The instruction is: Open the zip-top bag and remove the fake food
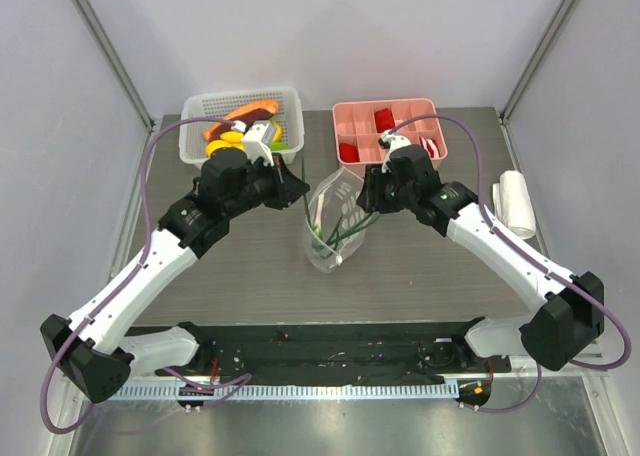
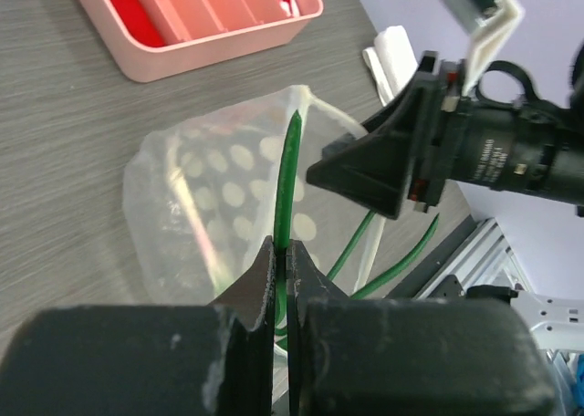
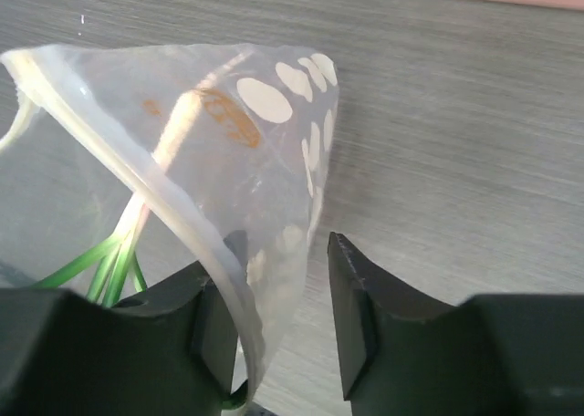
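Observation:
The clear zip-top bag [image 1: 332, 248] with white dots stands open-mouthed at mid-table. A long green fake food piece [image 2: 290, 174] with a white stem rises out of it. My left gripper [image 2: 281, 248] is shut on that green stalk, at the bag's left rim [image 1: 303, 184]. My right gripper [image 3: 285, 244] is open at the bag's right side [image 1: 370, 198], and the bag's white zip edge [image 3: 119, 156] lies loose against its left finger. More fake food, an orange-and-maroon piece [image 1: 251, 111] and yellow bananas [image 1: 231, 136], lies in the white basket [image 1: 290, 100].
A pink divided tray [image 1: 346, 109] with red and white blocks sits behind the bag, on the right. A white roll [image 1: 516, 202] lies near the table's right edge. The two grippers face each other closely across the bag.

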Controlling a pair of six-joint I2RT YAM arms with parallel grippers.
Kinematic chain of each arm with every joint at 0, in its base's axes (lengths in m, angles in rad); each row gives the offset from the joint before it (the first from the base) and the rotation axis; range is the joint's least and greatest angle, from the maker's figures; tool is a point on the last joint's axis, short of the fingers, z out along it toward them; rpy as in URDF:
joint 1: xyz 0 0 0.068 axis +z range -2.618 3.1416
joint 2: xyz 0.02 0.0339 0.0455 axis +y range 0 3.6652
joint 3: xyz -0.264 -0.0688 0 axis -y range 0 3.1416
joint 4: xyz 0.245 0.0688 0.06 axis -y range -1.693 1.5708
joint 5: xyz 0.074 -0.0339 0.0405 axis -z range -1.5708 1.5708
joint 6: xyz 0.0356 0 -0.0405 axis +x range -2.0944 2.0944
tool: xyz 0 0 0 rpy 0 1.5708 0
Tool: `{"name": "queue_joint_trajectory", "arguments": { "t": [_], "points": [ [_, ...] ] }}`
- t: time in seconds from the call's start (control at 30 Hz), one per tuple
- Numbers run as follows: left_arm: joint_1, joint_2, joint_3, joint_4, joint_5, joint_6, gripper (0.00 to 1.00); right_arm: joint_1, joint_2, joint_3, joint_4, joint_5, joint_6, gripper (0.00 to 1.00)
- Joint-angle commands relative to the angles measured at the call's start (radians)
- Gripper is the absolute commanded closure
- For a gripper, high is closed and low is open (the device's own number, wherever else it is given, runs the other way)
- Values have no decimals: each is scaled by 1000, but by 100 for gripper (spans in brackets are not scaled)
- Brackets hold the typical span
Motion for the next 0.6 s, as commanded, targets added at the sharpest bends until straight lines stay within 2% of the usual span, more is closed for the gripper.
{"name": "queue_joint_trajectory", "arguments": {
  "t": [0.0,0.03,0.1,0.23,0.33,0.57],
  "points": [
    [0,-38,11,77,72,-1,100,-11,3,45,29,-62,14,45],
    [0,-33,23,79,79,6,100,-14,3,42,35,-85,18,35],
    [0,-24,36,68,92,10,100,-17,2,46,37,-108,30,30],
    [0,-18,36,68,96,16,100,-22,-7,57,29,-75,23,31],
    [0,-18,33,65,99,20,100,-26,-11,65,27,-75,21,39],
    [0,17,37,67,176,19,100,-31,29,143,17,-110,18,33]
  ]
}}
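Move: The left hand already pinches a green stalk rising from the zip-top bag; the white basket for the food lies roughly 31 cm ahead of it, 18 cm to its left and 26 cm below. The bag's middle is about 7 cm left of the right hand, some 1 cm nearer the base and 10 cm below, with its rim by the half-open fingers. From the right hand the pink tray is around 28 cm ahead, 10 cm right, 18 cm lower. Right fingers spread wider, rising some 2 cm at the bag's rim; left, still pinching the stalk, eases back-right. ##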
